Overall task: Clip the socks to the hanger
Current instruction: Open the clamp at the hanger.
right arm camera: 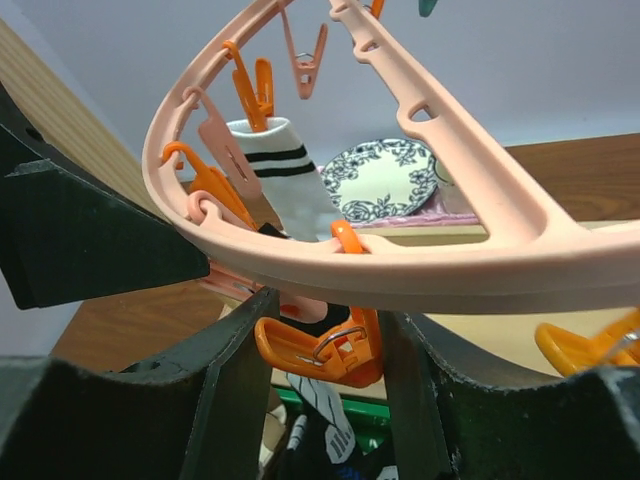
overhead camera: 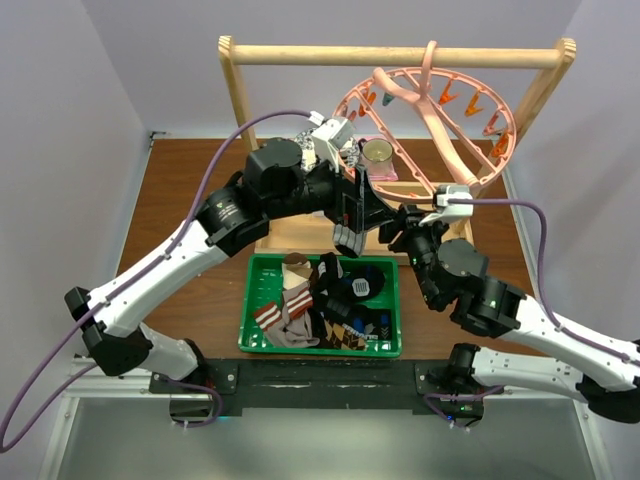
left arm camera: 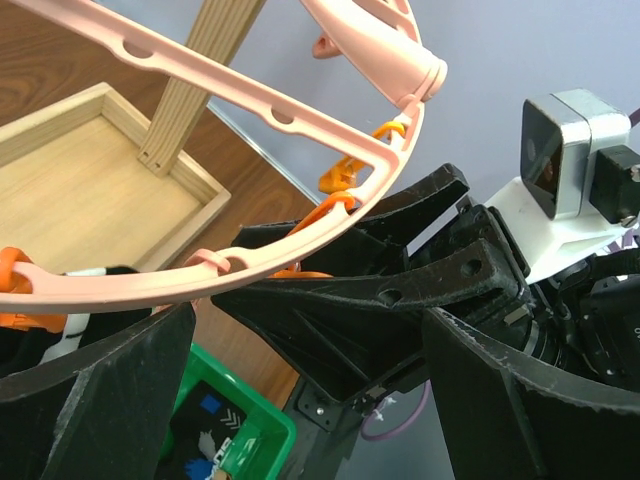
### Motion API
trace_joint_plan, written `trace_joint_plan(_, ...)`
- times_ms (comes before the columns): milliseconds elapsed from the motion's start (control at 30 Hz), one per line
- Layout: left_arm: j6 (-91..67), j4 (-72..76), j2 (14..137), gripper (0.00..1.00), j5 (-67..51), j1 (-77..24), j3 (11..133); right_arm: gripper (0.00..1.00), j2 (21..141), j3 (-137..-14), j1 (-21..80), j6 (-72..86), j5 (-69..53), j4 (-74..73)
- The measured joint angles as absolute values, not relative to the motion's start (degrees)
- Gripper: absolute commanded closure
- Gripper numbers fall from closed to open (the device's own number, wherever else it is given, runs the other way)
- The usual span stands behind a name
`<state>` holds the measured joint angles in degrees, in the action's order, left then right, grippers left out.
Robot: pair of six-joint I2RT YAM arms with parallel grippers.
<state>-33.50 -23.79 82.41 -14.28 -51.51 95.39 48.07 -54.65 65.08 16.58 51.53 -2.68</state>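
The pink hanger hangs tilted from the wooden rack, and its rim crosses both wrist views. My right gripper is under the rim, its fingers apart around an orange clip. No sock hangs from that clip. A white sock with black stripes is clipped further along the rim. My left gripper is wide open just below the rim, facing the right gripper and holding nothing. More socks lie in the green tray.
The green tray sits at the table's near edge between the arms. The wooden rack and its box-like base stand behind. A floral-patterned item and a cup rest on the table behind the base. Walls close in on both sides.
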Motion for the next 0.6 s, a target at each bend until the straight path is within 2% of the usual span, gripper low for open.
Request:
trace_joint_plan(167,-33.21,-24.43,83.66,0.0,-14.48,-51.94,95.9,0.51,45.47,-55.42,65.12,16.05,51.29,-7.77)
trace_joint_plan(400,-33.12,-24.58,91.74,0.0,2.81,-47.7,95.59,0.49,39.35,-59.29,69.89,13.08,43.31,-13.32)
trace_joint_plan(600,-32.71,-25.56,92.27,0.0,8.45,-47.16,94.48,0.49,37.32,-59.29,70.11,10.79,44.42,-16.08)
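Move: The right hand, half open, has the orange clamp between its fingertips, its middle about 1 cm ahead; the hanger's rim runs about 2 cm ahead and 4 above that hand, straight ahead. A striped sock hangs roughly 12 cm ahead, 6 left and 6 above, and another orange clamp about 8 cm right and 2 ahead. From the left hand the held clamp lies some 7 cm right, level fore and aft, 2 lower. Right comes off the clamp, 5 cm back and up, while left jerks 15 cm forward and down. ##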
